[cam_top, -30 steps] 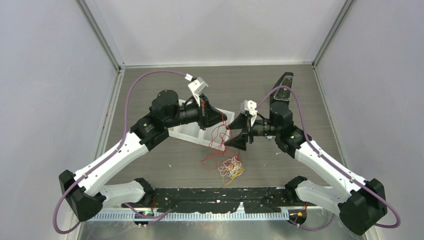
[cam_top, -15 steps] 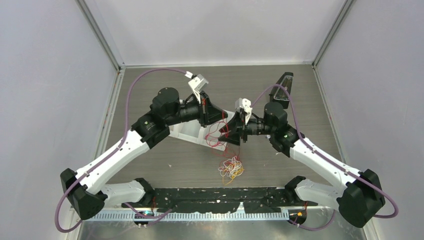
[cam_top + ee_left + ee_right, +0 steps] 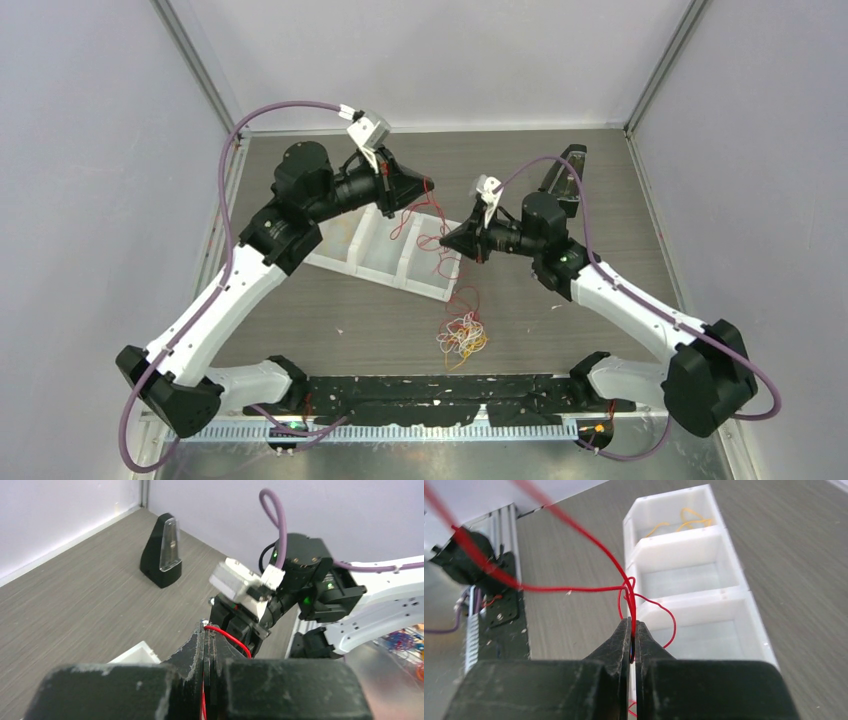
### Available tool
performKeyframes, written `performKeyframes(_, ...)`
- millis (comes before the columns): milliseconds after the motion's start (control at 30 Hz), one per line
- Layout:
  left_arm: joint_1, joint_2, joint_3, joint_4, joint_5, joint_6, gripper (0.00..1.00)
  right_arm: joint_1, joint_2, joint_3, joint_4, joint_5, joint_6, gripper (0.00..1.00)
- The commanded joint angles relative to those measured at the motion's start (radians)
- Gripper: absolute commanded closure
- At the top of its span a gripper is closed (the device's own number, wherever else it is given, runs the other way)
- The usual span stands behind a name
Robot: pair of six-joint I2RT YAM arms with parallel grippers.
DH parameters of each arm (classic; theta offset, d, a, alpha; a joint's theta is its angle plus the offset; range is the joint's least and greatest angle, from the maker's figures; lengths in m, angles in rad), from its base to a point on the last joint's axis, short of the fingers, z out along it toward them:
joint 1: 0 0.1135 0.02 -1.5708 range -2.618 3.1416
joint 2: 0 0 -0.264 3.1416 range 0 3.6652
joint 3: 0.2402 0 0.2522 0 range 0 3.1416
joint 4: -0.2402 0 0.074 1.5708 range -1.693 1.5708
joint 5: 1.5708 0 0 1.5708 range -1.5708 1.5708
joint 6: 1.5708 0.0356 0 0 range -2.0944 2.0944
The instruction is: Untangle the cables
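A red cable (image 3: pixel 404 214) stretches between my two grippers above the white three-compartment tray (image 3: pixel 372 263). My left gripper (image 3: pixel 430 185) is shut on a middle stretch of the red cable (image 3: pixel 231 637), which comes out at the tips of the left gripper (image 3: pixel 206 627). My right gripper (image 3: pixel 444 240) is shut on a knotted stretch of the red cable (image 3: pixel 574 587), pinched at the tips of the right gripper (image 3: pixel 631 626). Red strands hang down to a tangled pile of red, white and yellow-orange cables (image 3: pixel 462 335) on the table.
A few yellow-orange cables (image 3: pixel 684 520) lie in the tray's far compartment (image 3: pixel 674 510). A black wedge-shaped stand (image 3: pixel 565 172) is at the back right, the same stand (image 3: pixel 162 552) showing in the left wrist view. A black rail (image 3: pixel 440 400) runs along the near edge.
The left gripper rose and moved back-left with the red cable. The right gripper moved in towards it and shut on the red cable. The red strands lifted off the table.
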Motion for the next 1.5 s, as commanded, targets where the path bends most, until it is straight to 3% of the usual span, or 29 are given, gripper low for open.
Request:
performKeyframes(0, 0.029, 0.048, 0.018, -0.049, -0.052, 0.107, 1.0, -0.018, 0.072, 0.095, 0.123, 0.101, 0.053, 0.95)
performKeyframes(133, 0.033, 0.087, -0.029, -0.016, -0.139, 0.142, 1.0, -0.046, 0.175, 0.09, 0.15, 0.11, 0.081, 0.95)
performKeyframes(400, 0.031, 0.215, -0.134, 0.04, -0.183, 0.125, 1.0, -0.075, 0.357, 0.117, 0.235, 0.099, 0.151, 0.95)
performKeyframes(633, 0.023, 0.356, -0.207, 0.13, -0.226, 0.101, 1.0, -0.08, 0.442, 0.152, 0.206, 0.17, 0.162, 0.95)
performKeyframes(733, 0.014, 0.401, -0.224, 0.17, -0.269, 0.107, 1.0, -0.08, 0.444, 0.167, 0.19, 0.166, 0.164, 0.84)
performKeyframes(800, 0.008, 0.423, -0.226, 0.189, -0.32, 0.103, 1.0, -0.081, 0.438, 0.19, 0.142, 0.152, 0.153, 0.67)
performKeyframes(900, 0.005, 0.449, -0.203, 0.169, -0.387, 0.082, 1.0, -0.098, 0.418, 0.264, -0.075, 0.122, 0.122, 0.51)
performKeyframes(1033, -0.005, 0.456, -0.213, 0.181, -0.43, 0.095, 1.0, -0.124, 0.351, 0.283, -0.269, 0.065, 0.064, 0.4)
performKeyframes(1267, -0.071, 0.476, -0.21, 0.167, -0.532, 0.15, 1.0, -0.155, 0.259, 0.273, -0.404, 0.037, 0.03, 0.31)
performKeyframes(1467, -0.141, 0.541, -0.157, 0.09, -0.673, 0.228, 1.0, -0.243, 0.231, 0.223, -0.443, 0.036, 0.095, 0.3)
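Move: Ahead of both hands lies the white box's right compartment: from the left hand, with its red cable end, about 14 cm forward, 2 cm right and 38 cm down; from the right hand, also pinching the red cable, 13 cm forward, 2 cm left and 20 cm down. The middle compartment sits some 10 cm left of that one and 1 cm farther out. The cable tangle lies 4 cm back from the right hand, 5 cm to its right and 21 cm below. Lowering the red cable over the right compartment, the left hand sinks nearly 30 cm while going some 10 cm forward, keeps its pinch and tips its fingers downward. The right hand first carries its part about 10 cm forward and 10 cm down, then opens wide, letting go, and draws off right and back with a slight rise, its wrist rolling. ##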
